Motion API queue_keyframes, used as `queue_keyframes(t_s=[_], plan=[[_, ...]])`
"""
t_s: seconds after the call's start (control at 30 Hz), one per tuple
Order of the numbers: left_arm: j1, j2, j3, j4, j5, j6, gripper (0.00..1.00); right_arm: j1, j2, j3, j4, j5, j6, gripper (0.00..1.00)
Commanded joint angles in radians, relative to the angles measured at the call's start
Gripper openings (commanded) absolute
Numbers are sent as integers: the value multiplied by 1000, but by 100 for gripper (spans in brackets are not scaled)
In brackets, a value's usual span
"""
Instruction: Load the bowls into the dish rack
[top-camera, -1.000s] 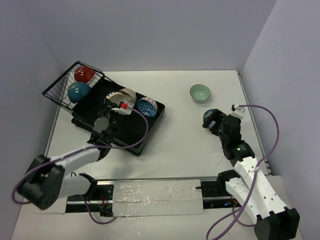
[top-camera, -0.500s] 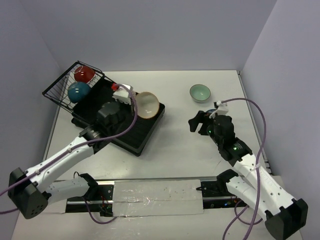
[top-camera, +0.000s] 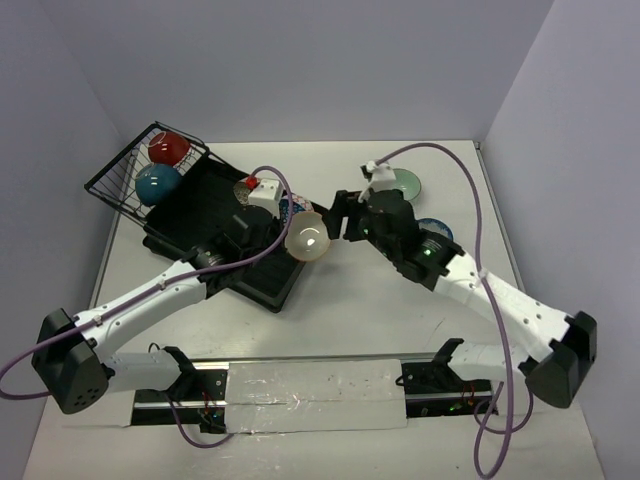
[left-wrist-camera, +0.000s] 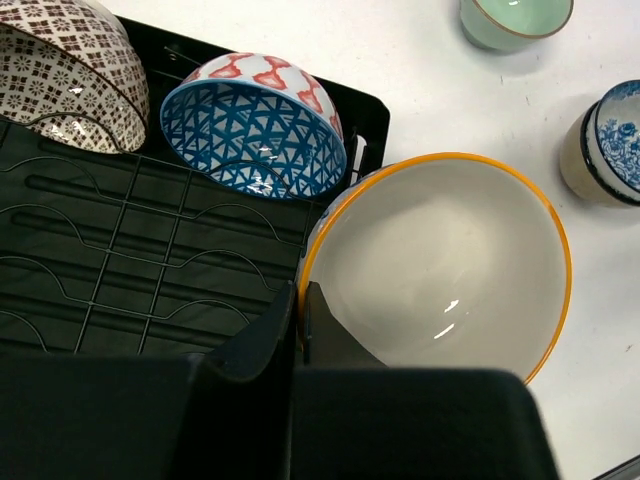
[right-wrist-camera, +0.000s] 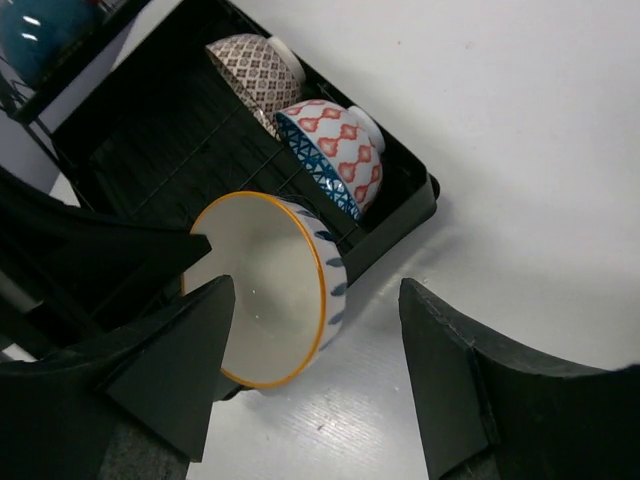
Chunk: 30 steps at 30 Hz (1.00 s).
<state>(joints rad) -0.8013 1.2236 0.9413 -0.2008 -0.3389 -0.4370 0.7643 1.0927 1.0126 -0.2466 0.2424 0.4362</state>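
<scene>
My left gripper (left-wrist-camera: 300, 305) is shut on the rim of a cream bowl (left-wrist-camera: 440, 270) with an orange edge. It holds the bowl tilted just off the right corner of the black dish rack (top-camera: 200, 225). My right gripper (right-wrist-camera: 315, 370) stands open just to the right of that cream bowl (right-wrist-camera: 265, 290), not yet around it. A brown patterned bowl (left-wrist-camera: 65, 65) and a blue lattice bowl (left-wrist-camera: 255, 125) lean in the rack. A red bowl (top-camera: 170, 147) and a teal bowl (top-camera: 158, 184) sit in the wire basket (top-camera: 115, 185).
A mint green bowl (left-wrist-camera: 515, 20) and a blue-and-white bowl (left-wrist-camera: 605, 145) stand on the white table (top-camera: 360, 310) to the right, behind my right arm. Walls close the table at the back and on both sides.
My left arm carried the cream bowl rightward, from over the rack to past its corner. My right arm swung left from the blue-and-white bowl to the cream bowl, its jaws narrowing somewhat.
</scene>
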Motion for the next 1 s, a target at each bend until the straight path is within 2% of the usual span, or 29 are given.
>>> queue_keyframes(t_s=[0.0,0.23,0.43,0.5,0.67,0.77,0.8,0.87,0.9,0.97], plan=[[-3,-49,50,81,-32,-43,0,32,93,92,-31,47,-7,73],[-3,-70,33,101,-57,-20,0,58,240,184,-92,90,-11,60],[-3,-68,33,95,-58,-11,0,64,279,195,-86,101,-25,50],[-3,-70,27,98,-58,-9,0,64,286,201,-89,110,-28,42],[-3,-59,33,69,-77,-14,0,70,295,202,-79,113,-40,32],[-3,-64,30,72,-74,-16,0,75,311,211,-79,118,-48,20],[-3,-62,30,70,-75,-16,0,78,318,216,-82,120,-48,13],[-3,-61,33,57,-77,-20,0,82,323,218,-80,132,-53,7],[-1,-61,33,55,-77,-23,0,86,325,218,-79,136,-56,1],[-3,-59,36,40,-77,-35,1,93,329,221,-76,152,-63,0]])
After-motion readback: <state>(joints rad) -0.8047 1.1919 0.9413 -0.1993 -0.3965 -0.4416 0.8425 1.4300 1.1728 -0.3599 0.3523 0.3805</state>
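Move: The left gripper already pinches the white bowl by its left rim, the bowl's middle lying about 5 cm to its right and nearly level. From the open right gripper that middle is some 9 cm to the left, 1 cm farther out and 9 cm below. The red-and-blue bowl in the rack sits about 8 cm ahead, 13 cm left and 17 cm below the right gripper; the green bowl about 15 cm ahead, 15 cm right, 18 cm below. Bring the right gripper down about 7 cm and some 4 cm left, easing a little forward, onto the white bowl's free right rim; roll it about 15 degrees, left side down, and close the fingers from wide open until they pinch the rim, one inside the bowl and one outside. Keep the left grip on the opposite rim, letting that hand rise only about a centimetre. ##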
